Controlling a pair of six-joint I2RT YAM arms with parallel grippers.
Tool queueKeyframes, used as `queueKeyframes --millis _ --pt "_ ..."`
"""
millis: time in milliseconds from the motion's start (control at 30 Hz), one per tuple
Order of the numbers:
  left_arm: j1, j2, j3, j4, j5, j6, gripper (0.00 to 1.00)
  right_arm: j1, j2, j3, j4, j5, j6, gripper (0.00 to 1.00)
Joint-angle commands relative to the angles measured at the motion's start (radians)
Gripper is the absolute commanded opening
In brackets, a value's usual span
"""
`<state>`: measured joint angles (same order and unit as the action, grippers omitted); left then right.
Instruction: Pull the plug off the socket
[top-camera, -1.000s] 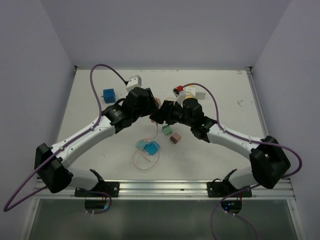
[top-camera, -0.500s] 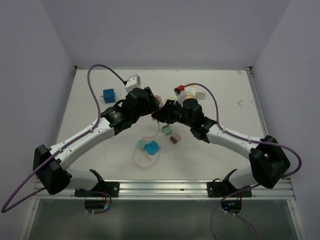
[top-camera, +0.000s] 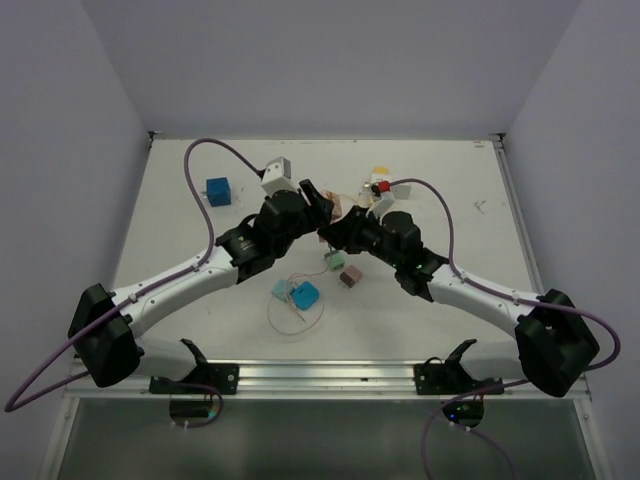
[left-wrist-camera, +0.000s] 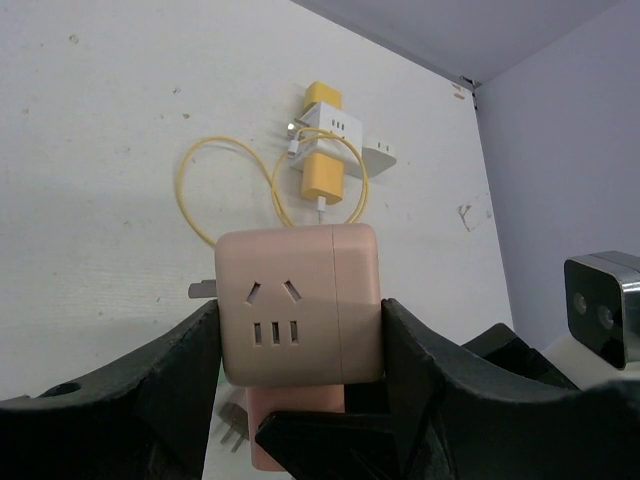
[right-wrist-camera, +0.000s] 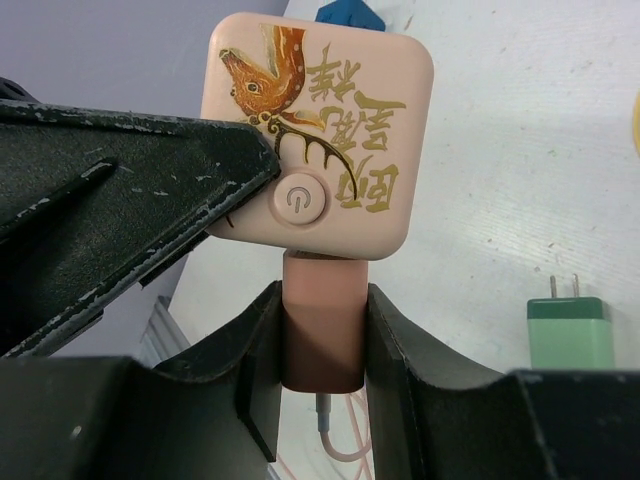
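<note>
A pink cube socket (left-wrist-camera: 298, 305) with a deer print and a power button (right-wrist-camera: 320, 140) hangs above the table, and my left gripper (left-wrist-camera: 300, 345) is shut on its two sides. A pink plug (right-wrist-camera: 322, 330) sticks into the socket's underside, its thin pink cable hanging below. My right gripper (right-wrist-camera: 322, 345) is shut on that plug, one finger (right-wrist-camera: 255, 360) pressed to each side. From above, the two grippers (top-camera: 318, 205) (top-camera: 338, 228) meet at the socket (top-camera: 331, 209) over the table's middle. The plug sits fully in the socket.
A white socket with yellow plugs and a yellow cable (left-wrist-camera: 322, 130) lies at the back. A green plug (right-wrist-camera: 568, 333) (top-camera: 334, 260), a brown plug (top-camera: 349, 278) and blue plugs with a pink cable loop (top-camera: 300, 294) lie below. A blue cube (top-camera: 217, 190) sits back left.
My right gripper has shut on the pink plug. Both arms have shifted to the right together with the socket.
</note>
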<state>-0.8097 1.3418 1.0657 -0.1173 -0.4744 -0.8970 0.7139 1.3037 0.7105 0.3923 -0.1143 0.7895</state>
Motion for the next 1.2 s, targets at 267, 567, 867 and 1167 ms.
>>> queueKeyframes --millis 267,567,867,1167 --pt "0.070 0.053 0.014 0.370 -0.441 0.043 0.00 0.042 -0.047 -0.083 -0.161 -0.065 0.033 0.00" --pt "0.069 0.076 0.004 0.429 -0.518 0.130 0.00 0.078 -0.034 -0.078 -0.220 -0.048 0.111 0.00" --pt "0.076 0.097 -0.004 0.433 -0.535 0.124 0.00 0.114 -0.041 -0.046 -0.306 -0.032 0.148 0.00" --pt "0.118 0.063 -0.019 0.331 -0.468 0.129 0.00 0.131 -0.011 -0.032 -0.326 0.009 0.070 0.00"
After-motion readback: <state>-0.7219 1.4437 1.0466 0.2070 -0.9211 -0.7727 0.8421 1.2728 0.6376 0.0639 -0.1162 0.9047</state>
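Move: The pink plug, gripped by the right hand, is still in the lower near side of the pink socket that the left hand grips. From the left hand it lies about 4 cm back and 4 cm below; from the right hand the socket is some 4 cm ahead and 4 above. On the table some 18 cm below the right hand are a green plug 5 cm ahead and 2 right, a brown adapter level and 6 right, and a blue plug 5 back and 5 left. The pink plug and socket are pulled against each other, both grips kept: the hands first creep only 1 to 2 cm, mainly to the right, then part abruptly. The right hand goes some 8 cm back and 8 down, tipping downward about 20 degrees; the left hand swings about 10 cm left and 5 forward, rising a little and turning nearly 30 degrees counter-clockwise. ##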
